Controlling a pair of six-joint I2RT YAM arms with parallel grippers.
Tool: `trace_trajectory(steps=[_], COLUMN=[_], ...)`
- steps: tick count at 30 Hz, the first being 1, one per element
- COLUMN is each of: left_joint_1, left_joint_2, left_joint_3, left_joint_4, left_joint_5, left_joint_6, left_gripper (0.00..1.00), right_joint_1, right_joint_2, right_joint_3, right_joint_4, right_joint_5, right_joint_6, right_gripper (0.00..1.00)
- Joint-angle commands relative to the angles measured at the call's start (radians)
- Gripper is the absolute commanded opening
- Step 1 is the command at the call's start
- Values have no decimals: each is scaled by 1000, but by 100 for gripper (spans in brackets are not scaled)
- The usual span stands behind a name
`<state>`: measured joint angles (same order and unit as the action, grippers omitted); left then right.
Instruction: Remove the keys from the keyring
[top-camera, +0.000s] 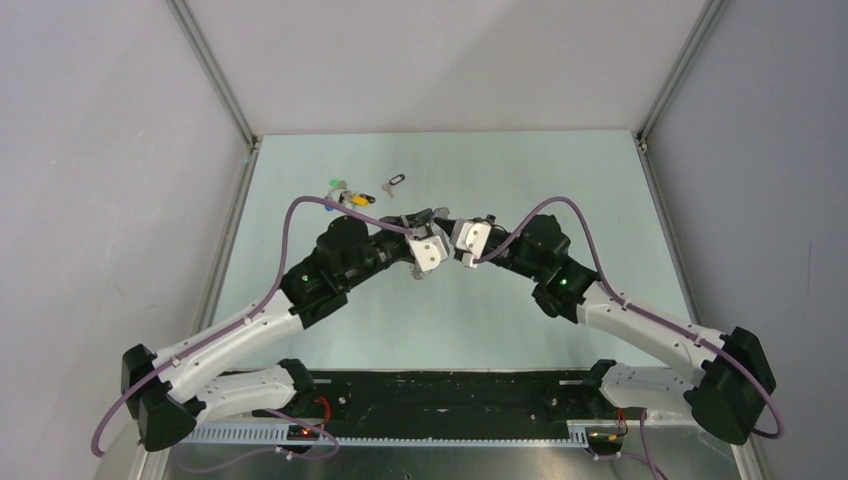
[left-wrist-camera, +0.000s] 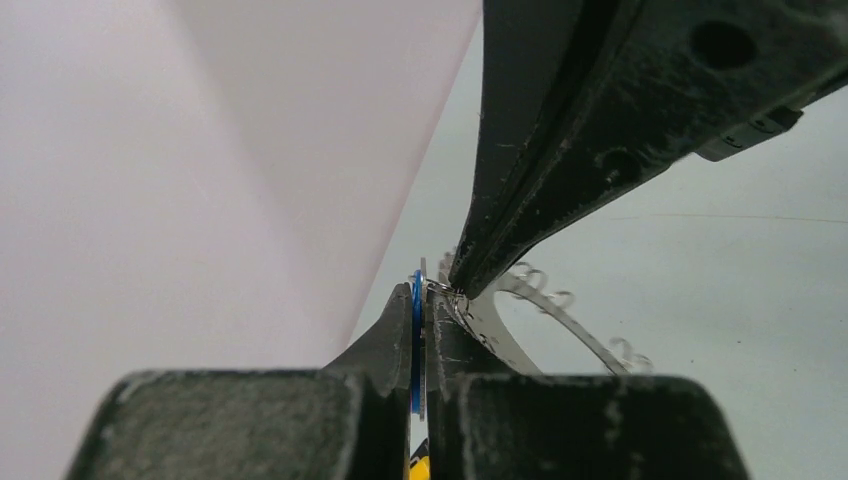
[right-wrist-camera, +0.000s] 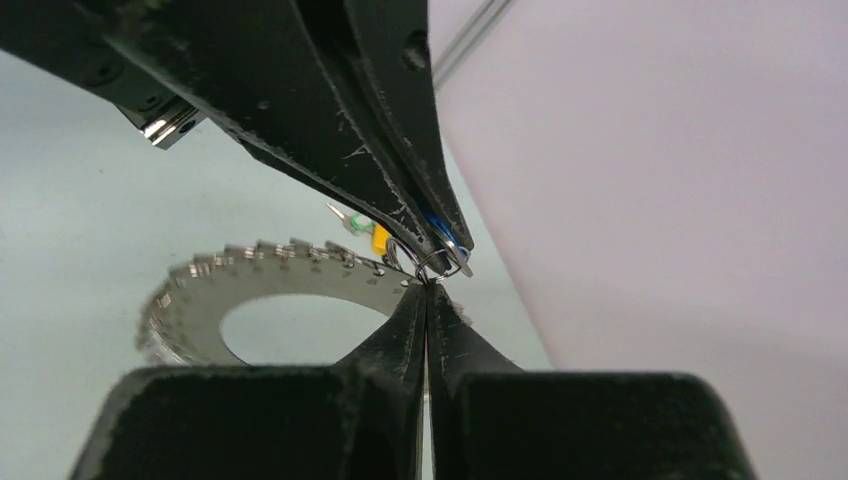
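My two grippers meet tip to tip above the middle of the table. My left gripper (left-wrist-camera: 420, 292) is shut on a blue-headed key (left-wrist-camera: 416, 330), held edge-on between its fingers. A small wire ring (right-wrist-camera: 428, 263) hangs from that key. My right gripper (right-wrist-camera: 430, 288) is shut and pinches this small ring where it meets the keyring (right-wrist-camera: 200, 300), a wide flat grey hoop with a toothed fringe of small curled metal hooks along its rim. The hoop (left-wrist-camera: 570, 322) hangs beside the fingers. In the top view both grippers (top-camera: 447, 250) hide part of it.
Loose keys with green and yellow heads (top-camera: 347, 194) and a single black-looped key (top-camera: 395, 182) lie on the pale table behind the left arm. Grey walls and metal rails (top-camera: 232, 215) close in the table on three sides.
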<state>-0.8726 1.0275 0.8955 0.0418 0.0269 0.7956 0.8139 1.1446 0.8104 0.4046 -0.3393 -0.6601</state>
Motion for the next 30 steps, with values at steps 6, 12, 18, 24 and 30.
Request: trace_trajectory(steps=[6, 12, 18, 24, 30], left_joint_1=[0, 0, 0, -1, 0], left_joint_2=[10, -6, -19, -30, -35], left_joint_3=[12, 13, 13, 8, 8], left_joint_4=[56, 56, 56, 56, 56], left_joint_5=[-48, -44, -37, -15, 0], left_joint_6=[-2, -14, -16, -4, -4], left_gripper=[0, 0, 0, 0, 0], right_joint_1=[85, 46, -66, -192, -211], right_joint_2=[-88, -99, -108, -79, -30], right_joint_3=[51, 40, 21, 16, 16], right_joint_4=[-9, -4, 21, 48, 64], right_joint_5=[61, 49, -63, -290, -394], right_joint_6=[-104, -20, 160, 281, 293], right_gripper=[17, 26, 29, 28, 27])
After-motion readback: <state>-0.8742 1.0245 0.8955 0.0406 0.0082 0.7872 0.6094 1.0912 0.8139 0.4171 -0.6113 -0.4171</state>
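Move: The thin wire ring joining the blue key to the keyring disc sits at the right fingertips, about 1 cm to their left. The blue key is some 2 cm left and 1 cm ahead, gripped by the left fingers. The disc's middle hangs roughly 5 cm back, 3 cm left and 4 cm below the right hand. From the left hand, the wire ring lies about 1 cm back and 1 cm right. The right fingers let go of the wire ring, opening from nearly shut to about a quarter wide. The hand draws back and up roughly 3 cm, then swings forward and right, away from the left hand, sinking a little late on to end about 3.5 cm right of its start, the wrist turning some 10 degrees. The left hand stays put and keeps its pinch on the blue key. ##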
